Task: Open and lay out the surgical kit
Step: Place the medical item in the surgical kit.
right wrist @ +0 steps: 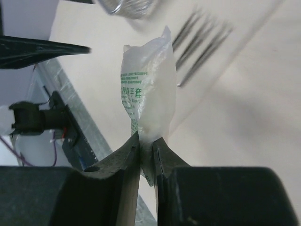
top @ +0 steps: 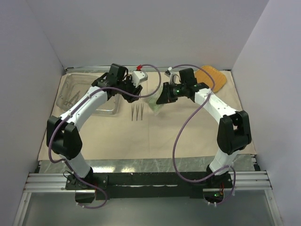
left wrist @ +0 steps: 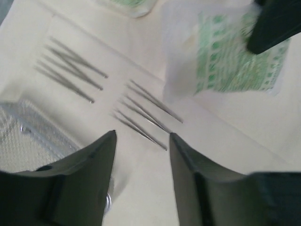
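Note:
The beige wrapping cloth [top: 188, 127] lies spread flat over the table. At its back left stands the steel wire-mesh tray [top: 87, 96] [left wrist: 21, 136] with instruments inside. Thin steel tweezers [top: 136, 113] [left wrist: 146, 113] [right wrist: 202, 42] lie side by side on the cloth. My right gripper [top: 162, 97] [right wrist: 146, 143] is shut on the edge of a green-white packet [top: 153, 103] [right wrist: 148, 89] [left wrist: 225, 54], which hangs lifted off the cloth. Just left of the packet, my left gripper [top: 136, 88] [left wrist: 141, 141] hovers open and empty over the tweezers. The edge of a second packet [left wrist: 127, 4] shows beyond the tweezers.
An orange woven pad [top: 212, 77] lies at the back right of the cloth. White walls close in the back and both sides. A small white and red device [top: 139, 75] is mounted on the left gripper's wrist.

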Controlling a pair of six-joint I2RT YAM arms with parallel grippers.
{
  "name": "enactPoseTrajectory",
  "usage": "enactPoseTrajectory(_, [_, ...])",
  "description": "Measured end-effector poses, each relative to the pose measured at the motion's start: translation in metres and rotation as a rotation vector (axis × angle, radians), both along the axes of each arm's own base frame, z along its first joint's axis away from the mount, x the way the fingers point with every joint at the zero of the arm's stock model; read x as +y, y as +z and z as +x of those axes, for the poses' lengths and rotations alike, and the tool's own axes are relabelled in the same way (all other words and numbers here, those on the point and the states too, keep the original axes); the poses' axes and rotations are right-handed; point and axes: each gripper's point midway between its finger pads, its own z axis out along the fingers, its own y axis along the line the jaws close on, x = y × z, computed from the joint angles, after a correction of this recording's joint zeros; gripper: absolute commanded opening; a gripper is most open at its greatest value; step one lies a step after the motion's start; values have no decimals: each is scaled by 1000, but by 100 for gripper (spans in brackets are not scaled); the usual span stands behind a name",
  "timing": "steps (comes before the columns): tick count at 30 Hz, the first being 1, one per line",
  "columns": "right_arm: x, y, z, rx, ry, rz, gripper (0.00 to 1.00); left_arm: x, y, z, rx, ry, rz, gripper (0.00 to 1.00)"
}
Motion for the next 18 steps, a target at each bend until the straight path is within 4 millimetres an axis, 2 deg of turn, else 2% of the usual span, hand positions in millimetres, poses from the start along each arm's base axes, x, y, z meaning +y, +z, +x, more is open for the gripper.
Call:
enactPoseTrajectory(5, [-31,-4,31,-21,-145,-42,21,25,5,11,-26,251,-6,75])
enactPoseTrajectory(8, [-55,-11,55,-31,-247,-66,22,43,15,8,-41,405,-39,80])
enactPoseTrajectory(14, [-113,-50,117,5,-446,-137,22,73,33,-5,-80,648,-137,96])
enactPoseTrajectory(18, [-143,-72,146,38,-524,-152,22,90,31,-13,-79,759,-180,98])
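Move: Right gripper, with the medical item already pinched: the free cloth where it is being taken is about 17 cm ahead, 12 cm to the right and 16 cm below. The packet already laid out lies equally far ahead but only 4 cm right; the far tweezers are about 17 cm ahead and 12 cm left, the near tweezers 3 cm ahead and 11 cm left. From the empty left gripper, the tray's middle is roughly 12 cm ahead, 29 cm left and 18 cm down; the laid packet is some 14 cm ahead and 14 cm right. Keep the right gripper shut on the packet and carry it fast, forward and right about 15 cm each, to the right side of the laid packet, sinking 7 cm mostly late on while swinging the wrist some 30 degrees clockwise. Draw the empty left gripper leftward towards the tray, rising a little, turning counter-clockwise and opening wide. ##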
